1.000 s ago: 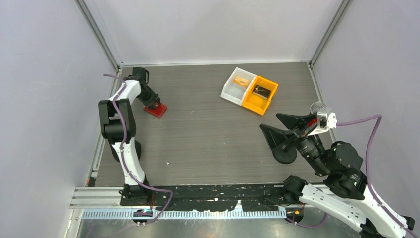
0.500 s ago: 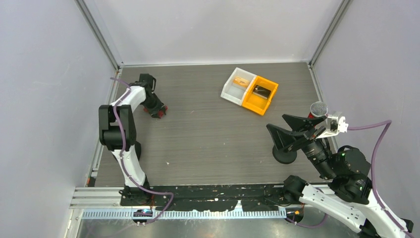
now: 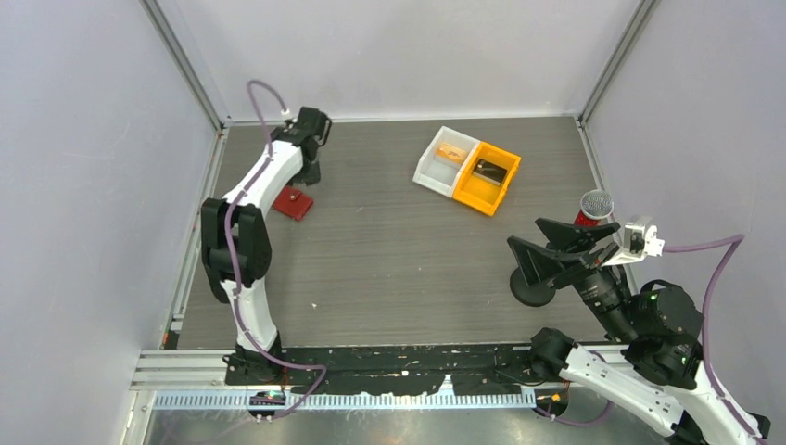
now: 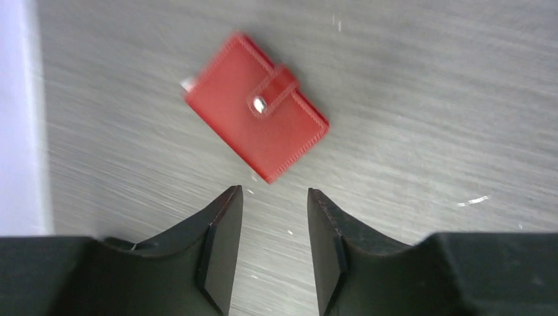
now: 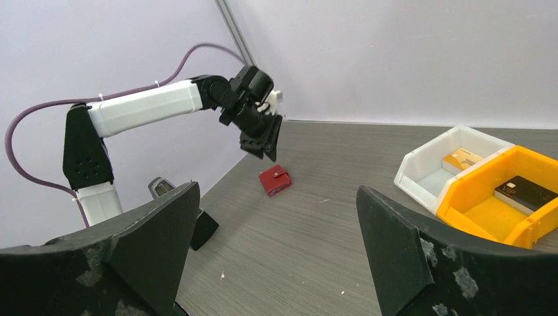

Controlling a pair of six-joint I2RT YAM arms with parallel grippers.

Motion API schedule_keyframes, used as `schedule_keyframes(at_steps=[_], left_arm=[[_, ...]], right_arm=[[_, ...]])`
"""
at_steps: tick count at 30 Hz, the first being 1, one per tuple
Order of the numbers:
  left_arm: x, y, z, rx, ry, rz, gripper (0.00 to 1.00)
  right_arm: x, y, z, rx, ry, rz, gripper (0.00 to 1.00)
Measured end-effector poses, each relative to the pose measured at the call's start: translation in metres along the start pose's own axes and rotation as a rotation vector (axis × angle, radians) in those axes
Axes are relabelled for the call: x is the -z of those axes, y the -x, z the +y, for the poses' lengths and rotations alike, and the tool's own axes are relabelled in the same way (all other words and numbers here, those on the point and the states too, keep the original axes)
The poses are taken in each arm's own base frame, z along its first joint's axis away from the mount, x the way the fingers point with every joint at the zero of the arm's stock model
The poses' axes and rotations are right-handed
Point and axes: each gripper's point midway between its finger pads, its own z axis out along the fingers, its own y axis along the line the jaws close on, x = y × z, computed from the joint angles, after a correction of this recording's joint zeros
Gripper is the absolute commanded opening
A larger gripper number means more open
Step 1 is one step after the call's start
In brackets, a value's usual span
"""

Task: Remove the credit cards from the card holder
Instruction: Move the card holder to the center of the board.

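Observation:
The card holder point(image 3: 293, 203), a red wallet snapped shut by its strap, lies flat on the table at the far left point(image 4: 256, 125) point(image 5: 275, 180). A pale corner pokes out at one of its edges. My left gripper point(image 3: 307, 174) point(image 4: 273, 191) hangs open just above and beside it, with nothing between its fingers. An orange-tan credit card point(image 3: 452, 152) point(image 5: 462, 159) lies in the white bin. My right gripper point(image 3: 526, 234) point(image 5: 276, 191) stands wide open and empty at the right, far from the wallet.
A white bin point(image 3: 428, 173) and an orange bin point(image 3: 473, 199) stand joined at the back centre-right. A dark flat card-like thing point(image 3: 488, 171) lies in the orange one. The left wall and its metal post stand close behind the wallet.
My left gripper has opened, let go of the card holder and lifted away toward the back. The wallet stays on the table. My right arm has drawn slightly to the right.

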Motion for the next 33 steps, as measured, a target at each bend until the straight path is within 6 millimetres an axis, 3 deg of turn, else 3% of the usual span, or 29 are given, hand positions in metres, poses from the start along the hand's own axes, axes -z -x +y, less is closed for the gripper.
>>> schedule_keyframes(at_steps=[2, 5, 8, 12, 15, 19, 27, 30, 33], left_arm=[[0.019, 0.03, -0.002, -0.125, 0.087, -0.13, 0.45], [0.034, 0.047, -0.007, -0.32, 0.193, -0.234, 0.43], [0.026, 0.04, -0.014, -0.51, 0.232, -0.249, 0.44], [-0.002, 0.016, -0.005, -0.727, 0.237, -0.166, 0.45], [-0.016, 0.011, -0.003, -0.823, 0.229, -0.124, 0.45], [-0.024, 0.01, -0.005, -0.898, 0.206, -0.104, 0.46], [-0.021, 0.022, -0.018, -1.064, 0.195, -0.114, 0.48], [-0.025, 0.034, -0.027, -1.009, 0.203, -0.097, 0.46], [-0.031, 0.057, -0.042, -0.84, 0.154, -0.101, 0.43]], right_arm=[[0.002, 0.002, -0.001, 0.005, 0.002, -0.008, 0.97], [0.005, 0.005, -0.002, 0.018, 0.002, -0.018, 0.97], [0.005, 0.006, -0.003, 0.038, -0.001, -0.022, 0.97], [0.008, 0.009, -0.006, 0.058, -0.006, -0.035, 0.97], [0.01, 0.012, -0.008, 0.067, -0.015, -0.046, 0.97], [0.01, 0.013, -0.012, 0.076, -0.033, -0.052, 0.96], [0.01, 0.015, -0.016, 0.079, -0.055, -0.061, 0.96], [0.009, 0.015, -0.016, 0.077, -0.059, -0.065, 0.96], [0.009, 0.016, -0.016, 0.077, -0.06, -0.066, 0.96]])
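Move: The card holder lies flat on the board just below the left hand, about 1 cm ahead, 3 cm to its left and 8 cm down. The white-and-orange tray stands roughly 10 cm ahead and 42 cm to the right of that hand, some 7 cm down. From the right hand, the card holder lies about 29 cm ahead, 48 cm to the left and 36 cm below. Left hand hops 5 cm up and down, turning clockwise, and ends 7 cm forward, beyond the card holder. ##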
